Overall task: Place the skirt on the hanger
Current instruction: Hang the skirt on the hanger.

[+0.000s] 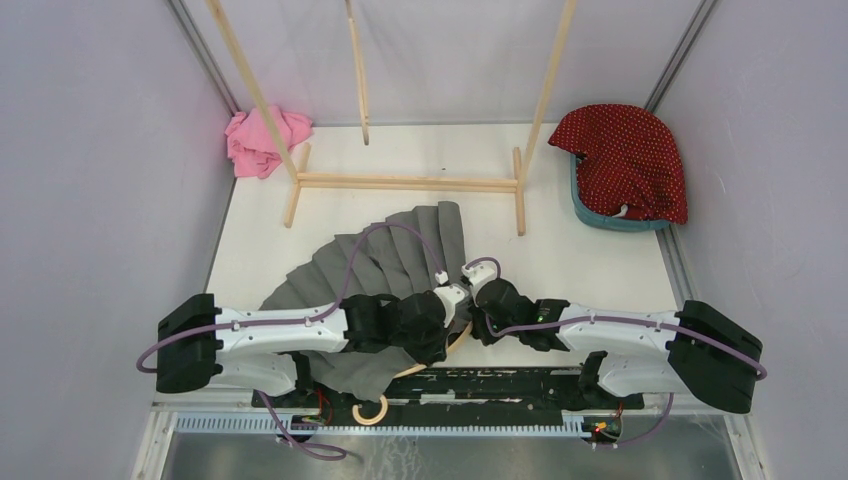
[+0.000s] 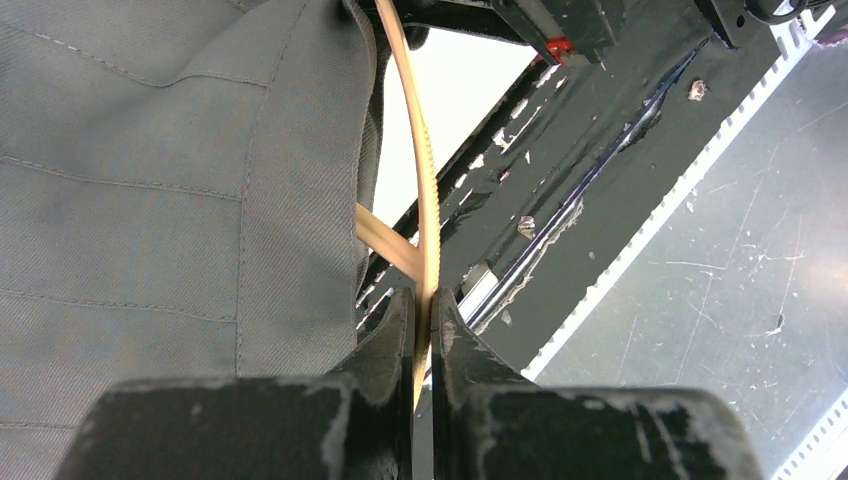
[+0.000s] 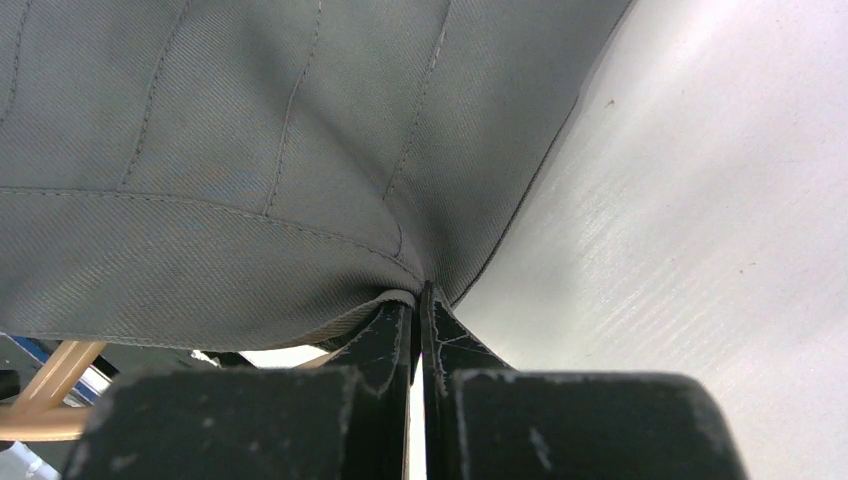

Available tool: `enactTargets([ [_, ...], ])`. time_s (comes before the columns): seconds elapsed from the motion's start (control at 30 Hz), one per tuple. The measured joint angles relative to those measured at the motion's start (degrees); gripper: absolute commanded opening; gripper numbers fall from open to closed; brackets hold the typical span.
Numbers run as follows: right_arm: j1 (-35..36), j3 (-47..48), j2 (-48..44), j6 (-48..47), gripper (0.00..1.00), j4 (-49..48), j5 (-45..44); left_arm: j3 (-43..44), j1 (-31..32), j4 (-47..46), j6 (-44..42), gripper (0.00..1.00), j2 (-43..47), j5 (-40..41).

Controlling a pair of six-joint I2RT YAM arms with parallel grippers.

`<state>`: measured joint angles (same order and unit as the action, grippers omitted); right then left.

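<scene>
The grey pleated skirt (image 1: 385,255) lies spread on the white table, its near part draped over the wooden hanger (image 1: 372,410), whose hook pokes out at the near edge. My left gripper (image 1: 450,335) is shut on the hanger's thin curved bar (image 2: 427,190), with the skirt (image 2: 150,200) just to its left. Facing it from the right, my right gripper (image 1: 478,315) is shut on the skirt's hemmed edge (image 3: 400,290); the cloth (image 3: 250,150) bulges up from its fingertips. A piece of the hanger (image 3: 50,385) shows below that cloth.
A wooden garment rack (image 1: 405,183) stands across the back of the table. A pink cloth (image 1: 262,140) lies at its left foot. At the back right, a teal basket (image 1: 600,218) holds a red dotted garment (image 1: 625,160). A black rail (image 1: 520,382) runs along the near edge.
</scene>
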<state>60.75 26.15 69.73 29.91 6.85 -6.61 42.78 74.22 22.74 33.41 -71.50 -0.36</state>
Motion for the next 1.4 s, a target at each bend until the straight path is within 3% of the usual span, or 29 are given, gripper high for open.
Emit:
enactTargets([
  [1.07, 0.26, 4.07, -8.31, -0.48, 0.01, 8.61, 0.66, -2.14, -2.03, -0.57, 0.02, 0.03, -3.02, 2.56],
  [1.4, 0.81, 9.07, -12.90, -1.86, 0.01, 13.07, 2.64, 9.73, -6.78, 3.48, 0.00, 0.03, -13.51, 9.79],
])
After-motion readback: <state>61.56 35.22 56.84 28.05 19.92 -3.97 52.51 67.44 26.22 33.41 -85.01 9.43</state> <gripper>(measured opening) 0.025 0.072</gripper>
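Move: The left hand grips the hanger's arm; the skirt's waistband corner, pinched by the right hand, lies about 8 cm ahead of it, 6 cm to its right and 6 cm lower. The hanger's hook sticks out about 15 cm left and 11 cm back of the left hand. The skirt's spread body centres some 15 cm left and 14 cm ahead of that hand. From the right hand, the gripped part of the hanger is about 8 cm back, 6 cm left and 6 cm above. Both grips hold on, the left fingers on the wooden hanger arm and the right fingers pinching the skirt's waistband corner. The right hand raises that corner almost straight up by about 9 cm. The left hand first dips slightly, then speeds forward some 7 cm, turning a little counter-clockwise and bringing the hanger towards the lifted waistband beside the right hand. ##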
